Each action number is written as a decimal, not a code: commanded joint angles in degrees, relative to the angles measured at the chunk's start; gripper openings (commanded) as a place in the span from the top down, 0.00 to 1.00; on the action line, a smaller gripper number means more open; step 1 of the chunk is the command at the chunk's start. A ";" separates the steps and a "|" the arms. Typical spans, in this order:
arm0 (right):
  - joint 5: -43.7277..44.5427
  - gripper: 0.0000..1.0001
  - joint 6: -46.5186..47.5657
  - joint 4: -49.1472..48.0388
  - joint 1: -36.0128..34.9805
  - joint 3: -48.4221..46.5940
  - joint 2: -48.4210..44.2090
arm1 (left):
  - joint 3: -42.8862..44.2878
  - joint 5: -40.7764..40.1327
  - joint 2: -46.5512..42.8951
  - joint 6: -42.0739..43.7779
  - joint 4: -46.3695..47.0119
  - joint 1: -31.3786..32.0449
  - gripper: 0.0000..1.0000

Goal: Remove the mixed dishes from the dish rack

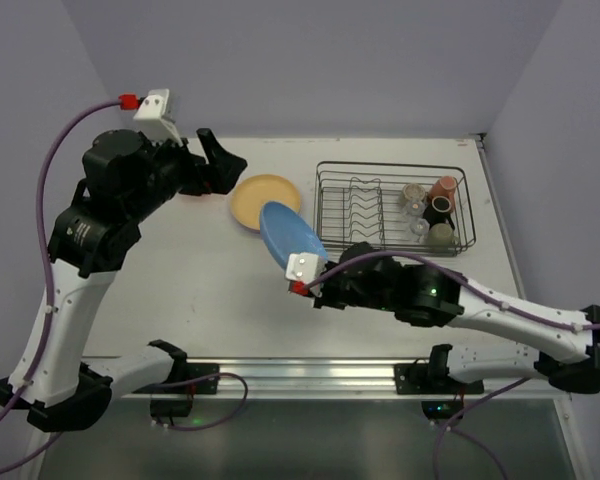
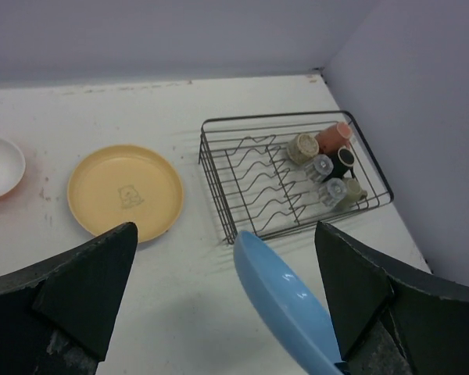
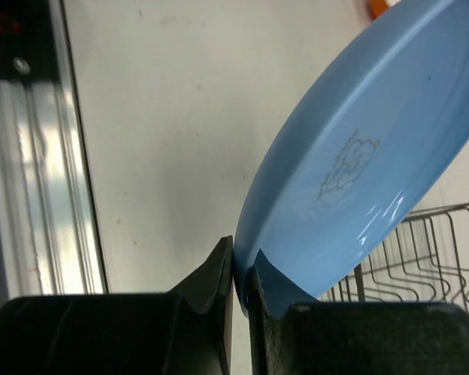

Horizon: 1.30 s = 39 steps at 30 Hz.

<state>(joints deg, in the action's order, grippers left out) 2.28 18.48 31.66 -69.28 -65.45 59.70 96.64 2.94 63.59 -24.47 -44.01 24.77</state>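
Note:
My right gripper [image 3: 241,269] is shut on the rim of a blue plate [image 3: 359,156], which it holds tilted above the table, left of the dish rack [image 1: 395,205]. In the top view the blue plate [image 1: 292,235] overlaps the near edge of a tan plate [image 1: 265,200] lying flat on the table. The rack's plate prongs [image 2: 258,183] stand bare. At its right end sit a pink mug [image 1: 442,187], a dark mug [image 1: 438,208], a pale mug [image 1: 440,235] and two clear glasses [image 1: 413,195]. My left gripper [image 1: 223,158] hangs open and holds nothing, high over the table's back left.
A bowl, white inside [image 2: 0,166], rests on the table left of the tan plate [image 2: 125,191]. Lilac walls close the back and right sides. A metal rail [image 1: 310,375] runs along the near edge.

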 commanded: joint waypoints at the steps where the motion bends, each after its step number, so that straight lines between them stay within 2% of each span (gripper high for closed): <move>1: 19.64 1.00 4.81 10.68 -5.86 -4.50 9.34 | -1.35 6.63 2.85 0.04 -7.94 -0.08 0.00; 4: 26.09 1.00 4.64 14.39 -9.47 -6.61 14.98 | -5.31 12.78 5.04 1.44 -7.05 0.10 0.00; 7: 25.49 1.00 5.07 13.08 -10.26 -6.62 15.10 | -9.53 11.57 5.58 2.23 -6.97 0.97 0.01; 11: 29.43 1.00 6.74 11.75 -11.58 -6.44 16.58 | -12.88 7.44 5.31 3.11 -7.58 2.56 0.03; 15: 30.50 1.00 8.67 11.67 -11.58 -7.85 19.13 | -15.16 7.61 8.21 3.90 -6.79 5.28 0.10; 16: 30.33 1.00 8.94 11.41 -11.50 -8.29 19.40 | -15.34 7.43 8.82 3.90 -6.62 5.72 0.20; 18: 31.02 1.00 10.08 10.44 -11.58 -8.46 19.84 | -15.43 6.47 10.14 3.82 -6.44 6.42 0.29; 19: 31.64 1.00 10.35 10.18 -11.58 -8.73 20.01 | -15.34 6.03 10.41 3.64 -6.44 6.77 0.43; 20: 32.95 1.00 10.70 10.09 -11.58 -8.82 20.36 | -15.25 4.98 10.59 3.55 -6.53 6.95 0.49; 22: 34.10 1.00 10.87 9.83 -11.58 -9.86 20.72 | -15.17 4.01 10.67 3.55 -6.62 7.30 0.55; 26: 36.03 1.00 11.22 9.74 -11.50 -12.24 21.86 | -15.69 0.49 11.38 3.55 -7.23 7.66 0.56; 29: 37.70 1.00 12.37 9.12 -11.58 -12.77 22.82 | -15.96 -1.43 11.90 3.73 -7.58 8.01 0.81; 30: 37.79 1.00 12.54 9.03 -11.58 -12.95 22.91 | -15.96 -1.79 11.91 3.73 -7.58 8.10 1.00; 37: 38.75 1.00 13.60 5.08 -11.50 -12.51 23.44 | -15.96 -9.07 10.50 1.27 -5.03 8.18 1.00; 38: 39.46 0.98 13.95 4.30 -11.41 -12.25 23.44 | -15.87 -9.88 10.59 1.00 -4.86 8.18 1.00; 39: 40.16 0.83 14.21 3.42 -11.15 -11.37 23.36 | -15.96 -10.23 10.59 0.83 -4.16 8.18 1.00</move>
<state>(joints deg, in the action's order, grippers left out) 35.97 24.97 38.61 -80.82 -75.55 84.25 81.08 -0.47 74.85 -25.47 -48.42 32.71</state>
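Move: The right hand holds the blue plate by its near rim, the plate's middle about 8 cm ahead, 6 cm left and 1 cm below. The left gripper is open some 13 cm ahead, 15 cm left and 17 cm above the right hand. From the left hand, the blue plate lies 6 cm back, 12 cm right and 18 cm down; the yellow plate 26 cm ahead, 4 cm right, 43 cm down; the dish rack 24 cm ahead, 42 cm right, 40 cm down. The left hand sinks nearly 20 cm and drifts about 5 cm right to the left rim of the blue plate, tipping its fingers some 30 degrees more downward on the way, then slows, shuts and pinches that rim. The right hand keeps its pinch on the near rim and offers the plate: it first drops about 9 cm while its fingers tip further down, then eases forward and a little left, rising slightly. ##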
